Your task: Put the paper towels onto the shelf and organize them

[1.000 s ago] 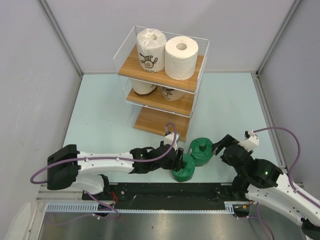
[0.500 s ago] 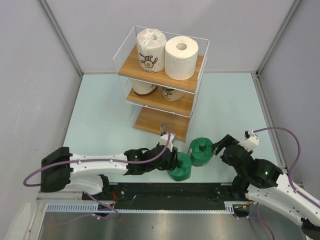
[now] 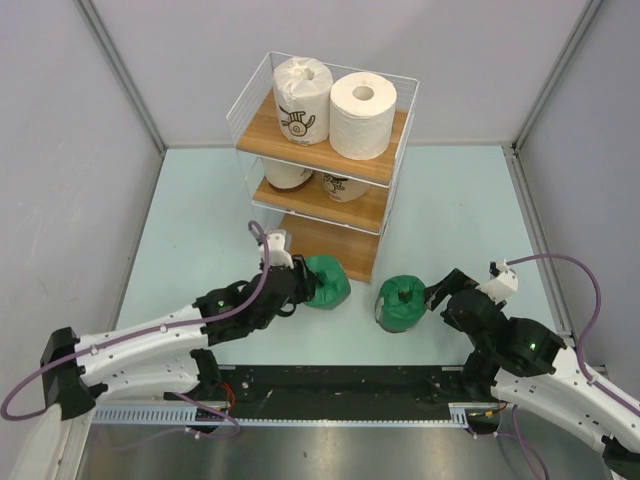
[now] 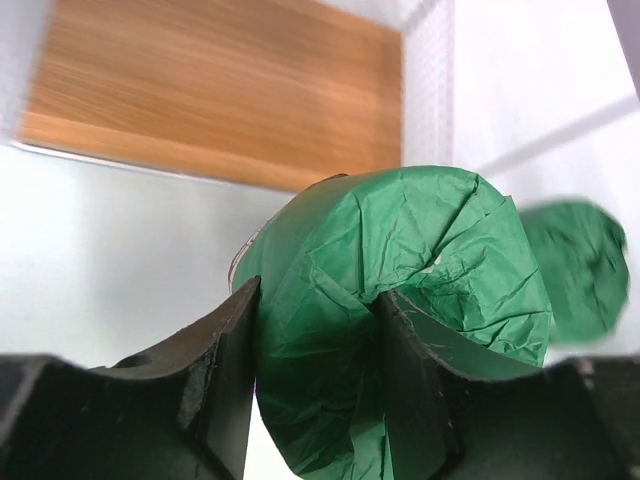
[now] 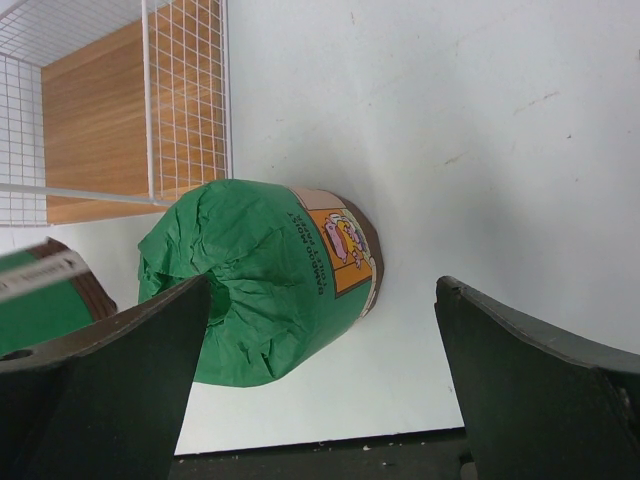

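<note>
The wire shelf [image 3: 262, 122] holds a logo roll [image 3: 302, 100] and a plain white roll [image 3: 362, 115] on its top board, and two beige rolls [image 3: 330, 185] on the middle board. Its bottom board [image 3: 318, 246] is bare and also shows in the left wrist view [image 4: 210, 95]. My left gripper [image 3: 302, 284] is shut on a green roll [image 3: 326, 283], held in front of that bottom board [image 4: 390, 290]. A second green roll [image 3: 402, 303] stands on the table. My right gripper [image 3: 437, 293] is open just right of it [image 5: 265, 280], not touching.
Grey walls enclose the pale table on the left, back and right. A dark rail [image 3: 340, 385] runs along the near edge between the arm bases. A purple cable [image 3: 560, 265] loops over the right arm.
My left gripper has lifted the green roll from beside the other green roll and carried it left and back, toward the shelf's bottom board. The right arm has not moved.
</note>
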Action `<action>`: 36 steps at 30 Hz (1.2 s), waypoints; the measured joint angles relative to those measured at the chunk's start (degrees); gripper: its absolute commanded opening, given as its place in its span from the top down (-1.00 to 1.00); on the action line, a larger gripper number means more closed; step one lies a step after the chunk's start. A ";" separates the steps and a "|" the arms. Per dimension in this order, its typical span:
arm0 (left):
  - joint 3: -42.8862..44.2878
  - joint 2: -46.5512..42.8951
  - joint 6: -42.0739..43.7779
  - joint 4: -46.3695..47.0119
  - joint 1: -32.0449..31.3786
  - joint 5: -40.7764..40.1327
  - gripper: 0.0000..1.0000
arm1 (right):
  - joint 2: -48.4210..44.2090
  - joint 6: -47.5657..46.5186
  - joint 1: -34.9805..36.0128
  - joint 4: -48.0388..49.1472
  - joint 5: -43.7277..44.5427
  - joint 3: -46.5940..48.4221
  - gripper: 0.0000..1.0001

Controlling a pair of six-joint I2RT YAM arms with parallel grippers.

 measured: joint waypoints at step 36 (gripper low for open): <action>3.61 25.35 -5.53 26.62 15.69 3.28 -0.03 | -0.33 0.02 0.04 -0.02 0.00 -0.02 -0.99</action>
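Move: Ahead of the left hand, which already holds a green roll, the middle of the shelf's bottom board is about 18 cm out, 6 cm right and 13 cm down. The middle board hangs over that same spot, some 8 cm above the hand's height. The other green roll stands about 23 cm to the hand's right, 3 cm back and 10 cm down. From the idle right hand, the bottom board's middle lies some 35 cm left, 16 cm ahead and 9 cm down. Carrying the pinched green roll forward about 12 cm into the shelf's bottom bay, the left hand first swings out some 2 cm to its left, then comes back right about 5 cm and sinks roughly 3 cm under the middle board's front rail. The wrist turns about 15 degrees counter-clockwise with its left side dipping some 10 degrees; the fingers keep their hold. ##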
